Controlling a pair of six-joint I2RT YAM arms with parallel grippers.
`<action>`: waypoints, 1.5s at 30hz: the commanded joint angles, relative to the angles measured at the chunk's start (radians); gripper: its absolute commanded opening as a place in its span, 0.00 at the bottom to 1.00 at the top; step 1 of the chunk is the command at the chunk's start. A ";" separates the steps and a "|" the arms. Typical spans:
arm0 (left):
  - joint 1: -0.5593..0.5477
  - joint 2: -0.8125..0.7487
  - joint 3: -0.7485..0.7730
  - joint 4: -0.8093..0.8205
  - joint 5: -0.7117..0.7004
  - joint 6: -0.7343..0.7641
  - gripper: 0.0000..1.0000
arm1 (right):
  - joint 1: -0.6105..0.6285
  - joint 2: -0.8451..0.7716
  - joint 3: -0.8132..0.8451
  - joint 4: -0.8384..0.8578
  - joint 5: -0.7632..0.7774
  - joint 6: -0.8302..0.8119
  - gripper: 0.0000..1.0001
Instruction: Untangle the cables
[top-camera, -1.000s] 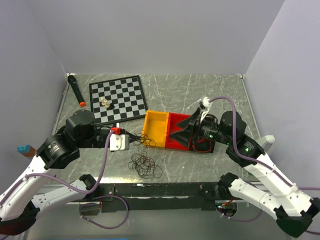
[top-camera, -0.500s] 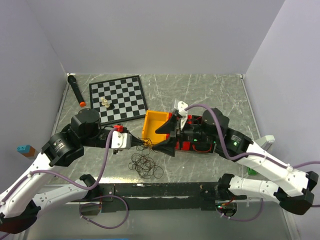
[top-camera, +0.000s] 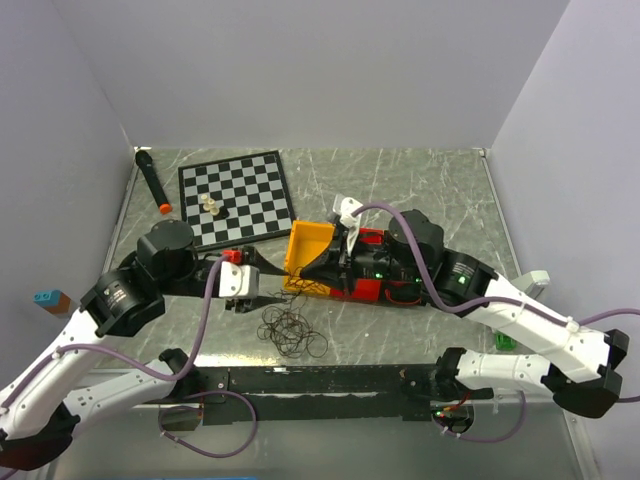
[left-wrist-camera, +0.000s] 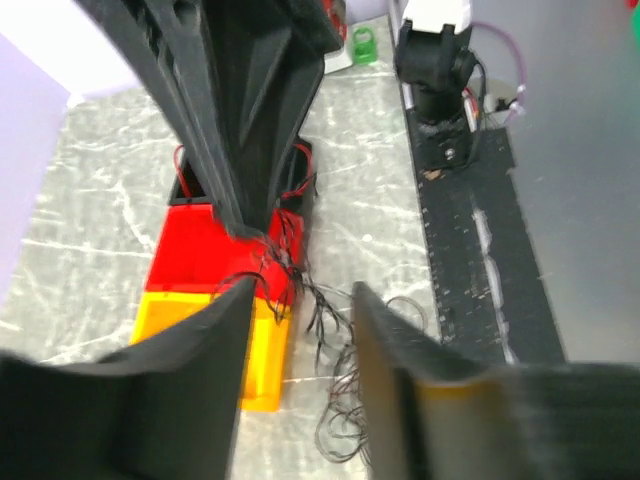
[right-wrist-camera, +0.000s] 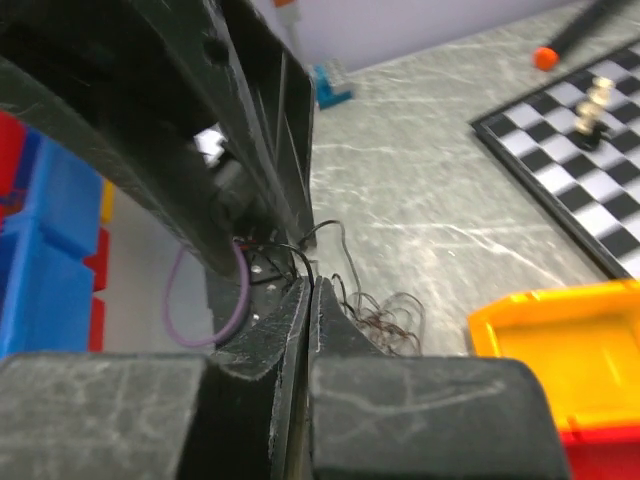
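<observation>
The cables (top-camera: 291, 331) are a loose pile of thin dark loops on the table in front of the yellow bin (top-camera: 311, 244). Strands rise from the pile to my right gripper (top-camera: 294, 280). It is shut on a few wires in the right wrist view (right-wrist-camera: 311, 283), with the pile (right-wrist-camera: 388, 314) just beyond the tips. My left gripper (top-camera: 262, 285) is open, close to the right gripper's tip. In the left wrist view (left-wrist-camera: 305, 292) the cables (left-wrist-camera: 340, 400) lie below and between its fingers. More red wires (top-camera: 404, 295) lie by the red bin (top-camera: 366, 290).
A chessboard (top-camera: 236, 197) with a few pieces (top-camera: 210, 206) lies at the back left. A black marker (top-camera: 151, 179) lies beside it. A blue block (top-camera: 44, 297) sits at the left wall and a green object (top-camera: 505, 342) at the right.
My right arm has swung left from over the red bin to the yellow bin's front, its shut tips now by the left gripper. The left gripper shifted slightly.
</observation>
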 joint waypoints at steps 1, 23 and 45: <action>0.003 -0.030 -0.049 0.031 -0.043 -0.071 0.59 | 0.006 -0.083 0.055 -0.048 0.100 -0.027 0.00; 0.003 0.083 -0.597 0.569 -0.044 -0.015 0.82 | 0.006 -0.212 0.239 -0.111 0.069 -0.002 0.00; -0.158 0.197 -0.784 1.007 -0.024 -0.001 0.88 | 0.006 -0.100 0.575 -0.065 0.057 -0.027 0.00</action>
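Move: The black cable tangle lies about 32 cm below the left gripper, some 4 cm to its right and roughly level fore-and-aft. From the right gripper, pinching a strand close to the left fingers, the tangle is about 34 cm down, 5 cm to the left and 1 cm back. The yellow bin stands 15 cm ahead and 1 cm left of the right gripper, the red bin 14 cm ahead and 10 cm right, both some 33 cm lower. Keep the right gripper shut on the black strand and raise it about 24 cm, drifting right and a little back and tilting the fingers upward. Meanwhile spread the already opening left fingers wide and sink that gripper, also about 24 cm, with a short pause near the bottom, easing slightly right towards the tangle. ##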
